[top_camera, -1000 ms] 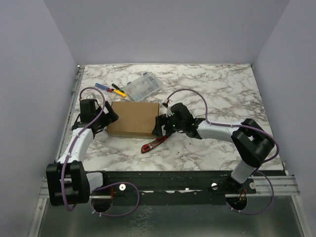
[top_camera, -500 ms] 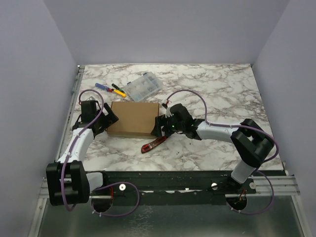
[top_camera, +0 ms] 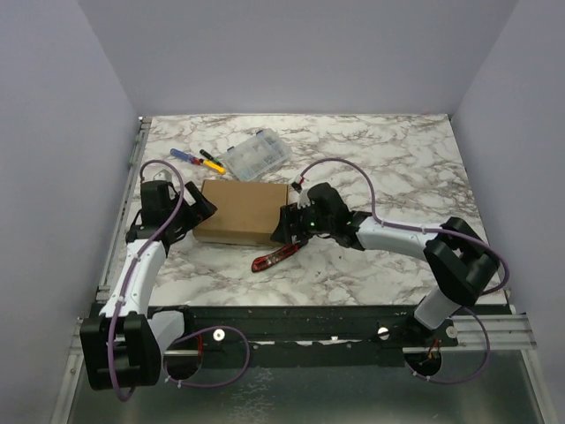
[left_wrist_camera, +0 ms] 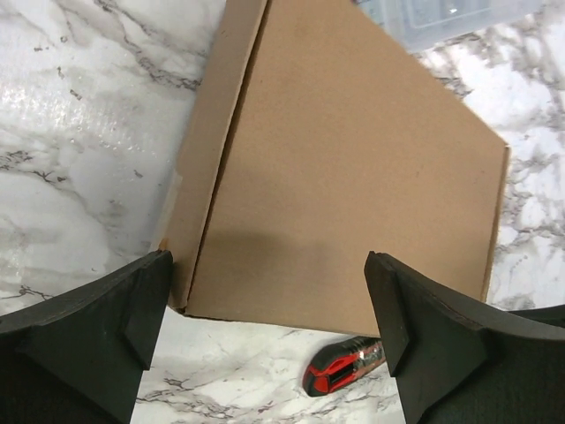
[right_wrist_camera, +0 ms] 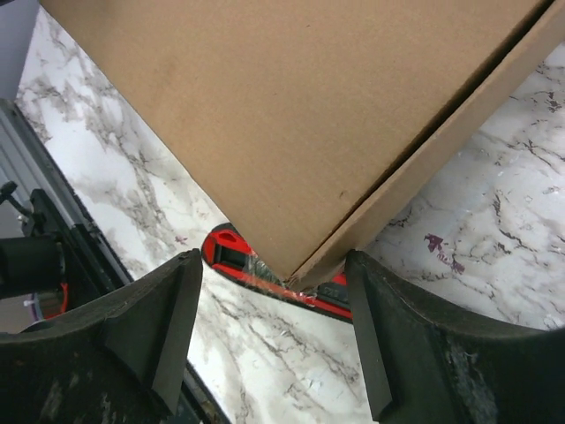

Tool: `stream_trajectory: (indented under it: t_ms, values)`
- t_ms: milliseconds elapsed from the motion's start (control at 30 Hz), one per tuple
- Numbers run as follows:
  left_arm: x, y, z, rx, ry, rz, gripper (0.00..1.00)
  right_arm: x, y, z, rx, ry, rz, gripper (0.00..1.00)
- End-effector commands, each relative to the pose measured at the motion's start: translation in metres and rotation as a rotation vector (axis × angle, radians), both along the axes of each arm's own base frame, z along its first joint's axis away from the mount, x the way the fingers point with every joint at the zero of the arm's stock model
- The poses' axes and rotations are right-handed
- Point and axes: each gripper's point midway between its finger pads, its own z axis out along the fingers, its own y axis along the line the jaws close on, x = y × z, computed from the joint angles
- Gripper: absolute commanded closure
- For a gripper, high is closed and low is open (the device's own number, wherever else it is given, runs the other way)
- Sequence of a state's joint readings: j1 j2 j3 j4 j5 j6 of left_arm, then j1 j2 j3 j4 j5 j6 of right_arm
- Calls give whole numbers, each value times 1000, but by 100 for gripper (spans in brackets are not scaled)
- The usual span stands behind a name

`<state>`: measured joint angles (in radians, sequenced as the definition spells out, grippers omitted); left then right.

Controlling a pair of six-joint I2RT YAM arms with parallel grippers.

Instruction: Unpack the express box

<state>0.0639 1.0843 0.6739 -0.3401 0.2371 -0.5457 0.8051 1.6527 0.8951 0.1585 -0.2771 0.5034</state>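
Observation:
The express box [top_camera: 240,212], a flat brown cardboard mailer with its lid down, is held between my two grippers left of centre, being lifted off the marble table. My left gripper [top_camera: 196,212] is at its left edge, wide open; in the left wrist view the box [left_wrist_camera: 353,177] fills the space ahead of the left gripper [left_wrist_camera: 269,327] and the left finger presses against its side. My right gripper [top_camera: 287,225] is at the box's near right corner, open. From the right wrist, that corner of the box [right_wrist_camera: 291,106] points into the gap of the right gripper [right_wrist_camera: 274,327], with the right finger against its side and room only on the left.
A red and black utility knife [top_camera: 275,256] lies just in front of the box, partly under its corner [right_wrist_camera: 231,252]. Behind the box are a clear plastic compartment case [top_camera: 256,153], a blue screwdriver [top_camera: 181,155] and a yellow one [top_camera: 210,161].
The right gripper's jaws have narrowed somewhat around the box corner. The left gripper has pushed in slightly and the box has shifted a little to the right.

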Motion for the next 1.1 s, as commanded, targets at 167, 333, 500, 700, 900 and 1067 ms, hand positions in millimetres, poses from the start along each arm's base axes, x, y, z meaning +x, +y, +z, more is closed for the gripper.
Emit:
stream_trajectory:
  t_ms: [167, 333, 500, 700, 900, 1067]
  values:
    - [-7, -39, 81, -186, -187, -125, 2, -3, 4, 98, 130, -47, -38, 26]
    - [-5, -48, 112, -234, -240, -150, 2, 1, 3, 128, 155, -39, -81, 26]
    - [-3, -57, 138, -272, -278, -169, 2, 13, -2, 144, 168, -1, -154, 26]
    - [6, -64, 145, -310, -301, -157, 2, 27, -1, 155, 193, 42, -187, 26]
    - [15, -83, 129, -347, -262, -139, 2, 39, 1, 147, 183, 130, -205, 27]
    - [20, -102, 120, -353, -220, -124, 2, 50, -4, 140, 194, 191, -230, 27]
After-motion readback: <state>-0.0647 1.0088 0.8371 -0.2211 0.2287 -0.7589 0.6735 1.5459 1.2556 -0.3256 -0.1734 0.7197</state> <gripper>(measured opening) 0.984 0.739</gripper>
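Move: The express box is already held between the hands at its near corners. Its middle lies some 13 cm right of the left hand, 5 cm ahead and 4 cm below. From the right hand it lies about 13 cm left, 6 cm ahead and 2 cm below. The red cutter lies roughly 3 cm left of the right hand, 6 cm back; the clear parts case about 22 cm ahead of the left hand, 18 cm right. Both hands, fingers still against the box's ends, lift its near side about 12 cm, then ease forward and right. ##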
